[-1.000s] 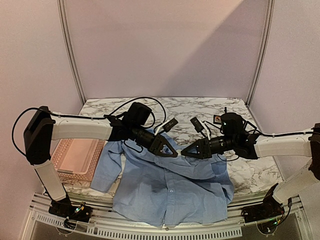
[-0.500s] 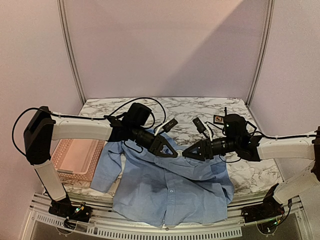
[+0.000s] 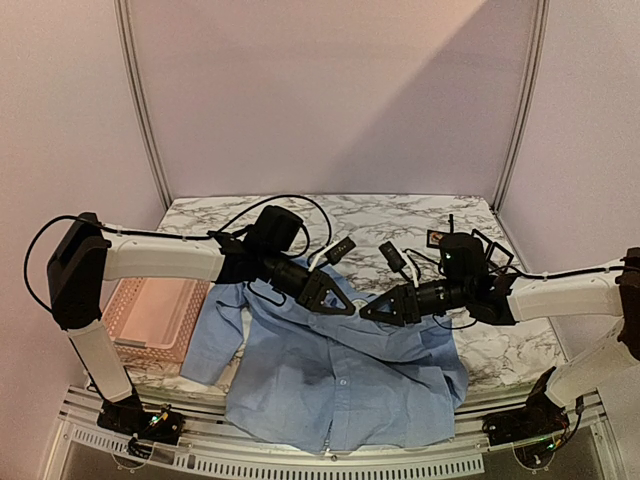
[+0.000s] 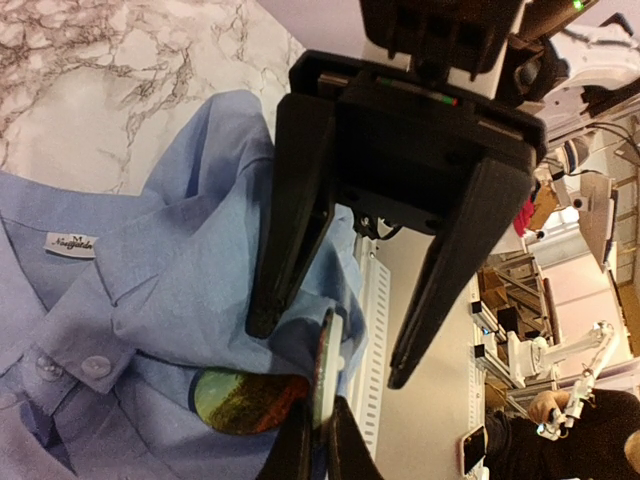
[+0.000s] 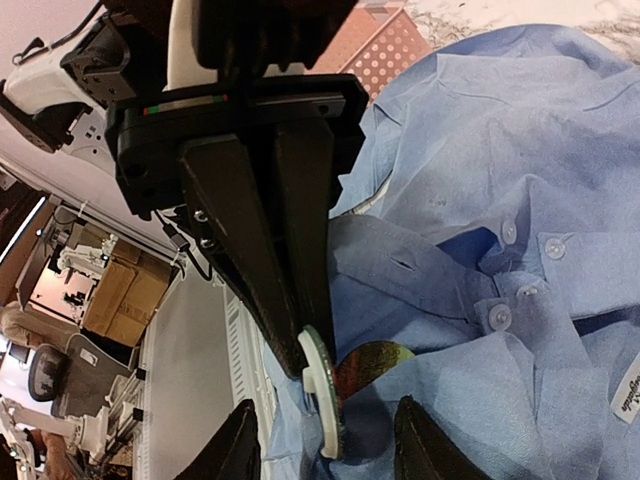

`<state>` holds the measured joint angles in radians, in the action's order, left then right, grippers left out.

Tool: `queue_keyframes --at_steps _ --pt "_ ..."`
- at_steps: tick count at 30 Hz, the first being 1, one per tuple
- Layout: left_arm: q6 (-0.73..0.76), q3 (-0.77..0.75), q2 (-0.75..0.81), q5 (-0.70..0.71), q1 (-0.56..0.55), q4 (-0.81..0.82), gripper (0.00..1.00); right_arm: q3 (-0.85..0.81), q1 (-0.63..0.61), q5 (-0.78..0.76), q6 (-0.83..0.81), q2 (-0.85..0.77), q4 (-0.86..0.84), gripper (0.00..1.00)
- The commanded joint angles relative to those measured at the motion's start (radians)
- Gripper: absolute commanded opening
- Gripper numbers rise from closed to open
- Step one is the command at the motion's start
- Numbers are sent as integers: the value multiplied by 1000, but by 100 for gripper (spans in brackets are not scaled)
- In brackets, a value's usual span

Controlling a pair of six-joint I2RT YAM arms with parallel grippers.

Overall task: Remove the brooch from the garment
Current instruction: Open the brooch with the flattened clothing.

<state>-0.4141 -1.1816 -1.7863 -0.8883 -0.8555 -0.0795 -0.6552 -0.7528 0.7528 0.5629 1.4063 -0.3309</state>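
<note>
The light blue shirt (image 3: 340, 385) lies spread at the table's near middle, collar toward the back. The brooch is a round disc with a white back (image 5: 322, 398) and a green-and-red face (image 4: 245, 402), standing on edge in a raised fold below the collar. My left gripper (image 4: 322, 425) is shut on the disc's edge; it also shows in the top view (image 3: 345, 304). My right gripper (image 5: 328, 440) is open, one finger on each side of the disc without touching it; it faces the left one in the top view (image 3: 368, 312). The top view shows the brooch as a small whitish spot between the gripper tips.
A pink plastic basket (image 3: 155, 318) sits at the left, partly under the left arm and touching the shirt's sleeve. A small dark square item (image 3: 436, 238) lies at the back right on the marble table (image 3: 400, 215). Shirt buttons (image 5: 497, 316) and label (image 4: 72, 243) are near the grippers.
My right gripper has moved a little left and down, closer to the left gripper's tip. The left arm and the shirt have stayed still.
</note>
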Motion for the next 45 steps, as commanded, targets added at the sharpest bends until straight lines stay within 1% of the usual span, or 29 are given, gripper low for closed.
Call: queue_keyframes --at_steps 1,8,11,13,15,20,27,30,38,45 --pt "1 10 28 -10 -2 22 0 6 -7 -18 3 8 -6 43" --pt "1 10 29 -10 -1 21 0 12 -7 -21 9 7 -11 31" --pt "3 10 30 -10 -1 21 0 18 -7 -18 12 6 -23 28" --pt "4 10 30 -9 -1 22 0 20 -6 -14 18 8 -34 23" --pt "4 10 32 -8 -1 22 0 22 -7 -13 23 10 -39 20" --pt "6 10 33 -10 -1 21 0 25 -8 -13 29 15 -45 17" --pt "9 10 36 -9 -1 21 0 25 -7 -13 34 20 -50 15" --pt "8 10 35 -10 -1 19 0 25 -7 -13 37 27 -53 11" --pt "14 10 38 -6 -1 16 0 29 -7 -17 46 47 -64 4" --pt "19 10 41 -6 -1 12 0 31 -8 -54 51 52 -56 2"
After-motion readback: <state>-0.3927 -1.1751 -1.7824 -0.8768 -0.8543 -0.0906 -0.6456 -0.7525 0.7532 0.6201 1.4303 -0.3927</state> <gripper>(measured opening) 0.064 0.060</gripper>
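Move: The brooch stands edge-on between the two hands, its middle some 2 cm to the right of the left hand, which already grips its left rim, and about 2 cm to the left of the right hand, whose open fingers straddle its other side; it sits perhaps 1 cm below both. A second brooch lies on the shirt about 4 cm ahead of it and 2 cm lower; the collar label is roughly 12 cm ahead of it, 2 cm to its right and 4 cm lower. The right fingers come together from about half open and pinch the right-hand edge of the brooch, shutting down to its thickness while that hand stays practically where it is, shifting less than 1 cm. Opposite, the left fingers keep their closed grip on the other rim and that hand holds still too. ##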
